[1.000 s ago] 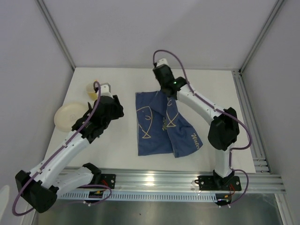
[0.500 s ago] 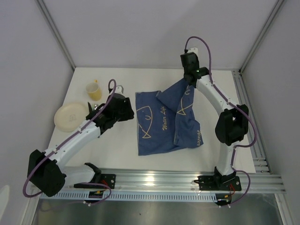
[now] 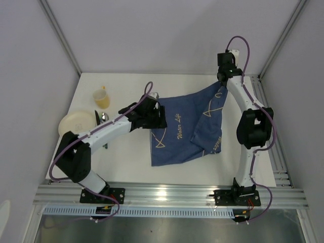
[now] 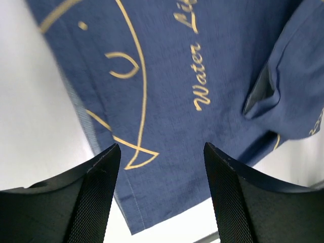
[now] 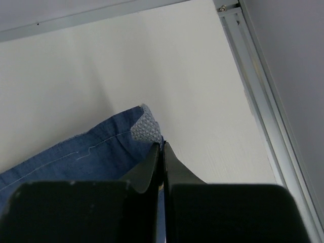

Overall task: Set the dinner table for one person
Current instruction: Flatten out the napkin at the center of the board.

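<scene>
A dark blue cloth [image 3: 179, 126] with gold line drawings lies partly unfolded on the white dinner table [image 3: 126, 162]. My right gripper [image 3: 221, 84] is shut on the cloth's corner [image 5: 144, 126] near the far right of the table and holds it up, so the cloth stretches toward it. A fold still lies doubled at the right [image 3: 208, 132]. My left gripper [image 3: 156, 117] hovers over the cloth's left part [image 4: 202, 76], its black fingers [image 4: 96, 192] wide apart with nothing between them. The cloth's near edge and bare table [image 4: 35, 126] show below it.
A yellow cup [image 3: 102, 98] stands at the far left, a cream plate [image 3: 75, 124] nearer the left edge, and silver cutlery [image 3: 104, 118] beside the plate. Aluminium rails run along the right side [image 3: 263, 116] and the near edge [image 3: 172, 193].
The right gripper has carried the cloth corner from the middle to the far right, opening the cloth out. The left arm swung from beside the cup to above the cloth, its jaws widening.
</scene>
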Tool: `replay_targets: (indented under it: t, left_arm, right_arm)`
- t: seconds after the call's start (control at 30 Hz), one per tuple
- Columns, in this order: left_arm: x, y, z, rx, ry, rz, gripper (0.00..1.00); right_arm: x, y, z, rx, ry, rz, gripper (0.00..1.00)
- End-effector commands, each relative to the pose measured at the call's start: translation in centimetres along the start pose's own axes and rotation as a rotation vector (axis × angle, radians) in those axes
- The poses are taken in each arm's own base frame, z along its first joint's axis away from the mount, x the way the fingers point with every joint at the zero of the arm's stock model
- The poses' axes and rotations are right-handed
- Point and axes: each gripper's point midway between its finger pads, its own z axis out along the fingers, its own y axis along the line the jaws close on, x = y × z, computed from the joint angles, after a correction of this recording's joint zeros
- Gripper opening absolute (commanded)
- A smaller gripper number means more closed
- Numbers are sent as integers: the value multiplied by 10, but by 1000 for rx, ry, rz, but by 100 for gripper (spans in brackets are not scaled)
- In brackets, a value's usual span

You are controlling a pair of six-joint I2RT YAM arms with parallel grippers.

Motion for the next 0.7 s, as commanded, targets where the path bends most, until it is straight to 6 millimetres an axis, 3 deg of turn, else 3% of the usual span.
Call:
replay_targets:
  t: [0.0,0.17,0.23,0.27,0.3,0.4,0.5,0.57,0.6,0.67]
  left_arm:
    - [17,-21,9,55,104,1,71]
    - [28,-31,18,70,151,29,70]
    - [28,-33,21,76,163,32,70]
    - [30,-33,23,75,173,33,70]
    - [29,-36,22,85,174,35,70]
    - [29,-40,25,92,186,43,69]
    - [30,-42,27,99,191,54,69]
    - [31,-43,29,105,199,56,69]
    - [32,-44,31,109,207,54,69]
    - [34,-48,33,127,220,48,68]
  right_arm:
    - [0,-1,29,10,12,57,0]
    - [27,-4,61,4,105,79,2]
    - [40,2,70,-4,138,74,11]
    - [40,1,72,14,137,78,18]
    - [45,-2,74,39,149,78,35]
    - [49,-4,78,73,156,102,59]
    - [40,4,69,16,126,103,64]
    - [22,5,51,-18,75,94,69]
    - [15,15,43,-59,47,92,71]
    - [13,19,25,-94,33,67,75]
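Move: My right hand pinches the napkin's far right corner; the spot where it is to be laid is about 15 cm below, some 2 cm ahead and 3 cm to the right. From this hand the tip of the folded-over flap lies some 22 cm back, 13 cm left. That flap tip is about 12 cm right of my open left hand, 3 cm back and 8 cm below, with the Water Life lettering about 7 cm right, 3 cm ahead. I bring the pinched corner down with my right hand some 10 cm towards the table, drifting a little forward and right and tipping the fingers about 10 degrees further down, then open them wide near the bottom and let go of the cloth, starting to rise and ease left. Meanwhile my left hand, fingers staying open, swings right and down about 4 cm each and slightly back over the napkin, towards the flap tip. ##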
